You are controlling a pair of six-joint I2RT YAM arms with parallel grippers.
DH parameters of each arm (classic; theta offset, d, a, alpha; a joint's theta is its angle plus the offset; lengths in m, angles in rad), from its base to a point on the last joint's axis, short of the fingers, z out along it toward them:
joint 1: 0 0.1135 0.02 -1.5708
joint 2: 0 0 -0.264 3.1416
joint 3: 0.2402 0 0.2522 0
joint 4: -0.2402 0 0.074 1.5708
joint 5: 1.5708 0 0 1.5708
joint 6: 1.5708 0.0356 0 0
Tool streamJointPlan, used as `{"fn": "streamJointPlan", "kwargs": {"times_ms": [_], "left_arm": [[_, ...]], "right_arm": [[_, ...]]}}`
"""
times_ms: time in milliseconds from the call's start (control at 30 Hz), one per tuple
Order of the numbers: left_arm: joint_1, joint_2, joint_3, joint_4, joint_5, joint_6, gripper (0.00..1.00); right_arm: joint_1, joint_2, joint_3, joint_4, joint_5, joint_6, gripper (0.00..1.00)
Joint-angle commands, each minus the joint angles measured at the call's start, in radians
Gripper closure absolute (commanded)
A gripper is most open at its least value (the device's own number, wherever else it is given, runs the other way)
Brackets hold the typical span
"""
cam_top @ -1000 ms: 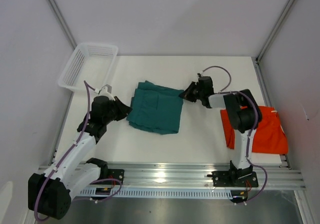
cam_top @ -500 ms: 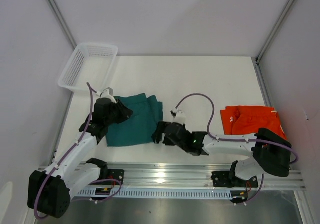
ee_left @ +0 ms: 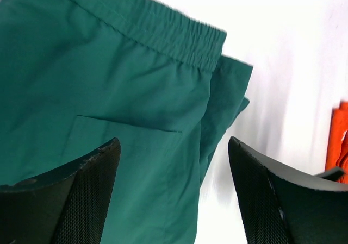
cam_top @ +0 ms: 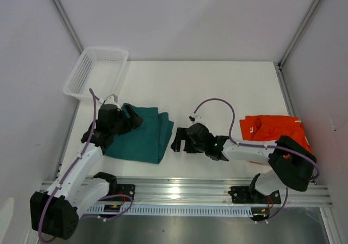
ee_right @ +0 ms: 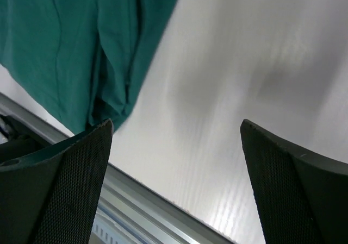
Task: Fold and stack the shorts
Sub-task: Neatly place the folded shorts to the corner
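Observation:
The dark teal green shorts [cam_top: 142, 133] lie folded on the table's near left; their elastic waistband [ee_left: 163, 29] and a pocket seam show in the left wrist view. My left gripper [cam_top: 132, 117] hovers over their upper left part, open, with nothing between its fingers [ee_left: 81, 195]. My right gripper [cam_top: 179, 141] is just right of the teal shorts' right edge [ee_right: 81, 54], low over bare table, open and empty. The bright orange shorts [cam_top: 274, 132] lie at the right, partly under the right arm, with a white drawstring end at the far corner.
A white mesh basket [cam_top: 95, 73] overhangs the table's far left corner. An aluminium rail [cam_top: 179, 192] runs along the near edge, also visible as the rail [ee_right: 157, 211] below the right gripper. White walls and frame posts enclose the table.
The right gripper carried the teal shorts toward the near left, then both grippers let go and opened. The right arm swung from the far centre to the near centre.

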Motion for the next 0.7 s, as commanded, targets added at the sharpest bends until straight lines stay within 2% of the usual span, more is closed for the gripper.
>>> {"fn": "streamJointPlan", "kwargs": {"times_ms": [0,200,333,500,633,667], "left_arm": [[0.036,-0.058,0.056,-0.047,0.021,0.033,0.18],[0.038,-0.097,0.089,-0.096,0.032,0.035,0.17],[0.038,-0.121,0.095,-0.116,0.032,0.038,0.17],[0.038,-0.129,0.106,-0.13,0.023,0.045,0.17],[0.04,-0.131,0.107,-0.139,0.02,0.053,0.17],[0.038,-0.132,0.107,-0.141,0.018,0.053,0.17]], "right_arm": [[-0.031,0.077,0.076,0.162,-0.218,-0.077,0.01],[-0.073,0.269,0.113,0.338,-0.357,0.029,0.01],[-0.062,0.349,0.122,0.419,-0.318,0.133,0.01],[-0.039,0.422,0.17,0.415,-0.238,0.179,0.0],[-0.031,0.456,0.23,0.326,-0.186,0.176,0.01],[-0.028,0.465,0.26,0.306,-0.169,0.17,0.06]]}}
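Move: The right edge of the folded green shorts lies about 8 cm to the left of the open right hand, 2 cm farther out and some 5 cm below it. The red shorts lie roughly 38 cm to this hand's right, level with it fore and aft. From the left hand, that green edge is about 12 cm to the right, 6 cm back and 12 cm down. Right hand, open, sweeps about 11 cm left over the green shorts' right edge, rolling; open left rises 4 cm. ##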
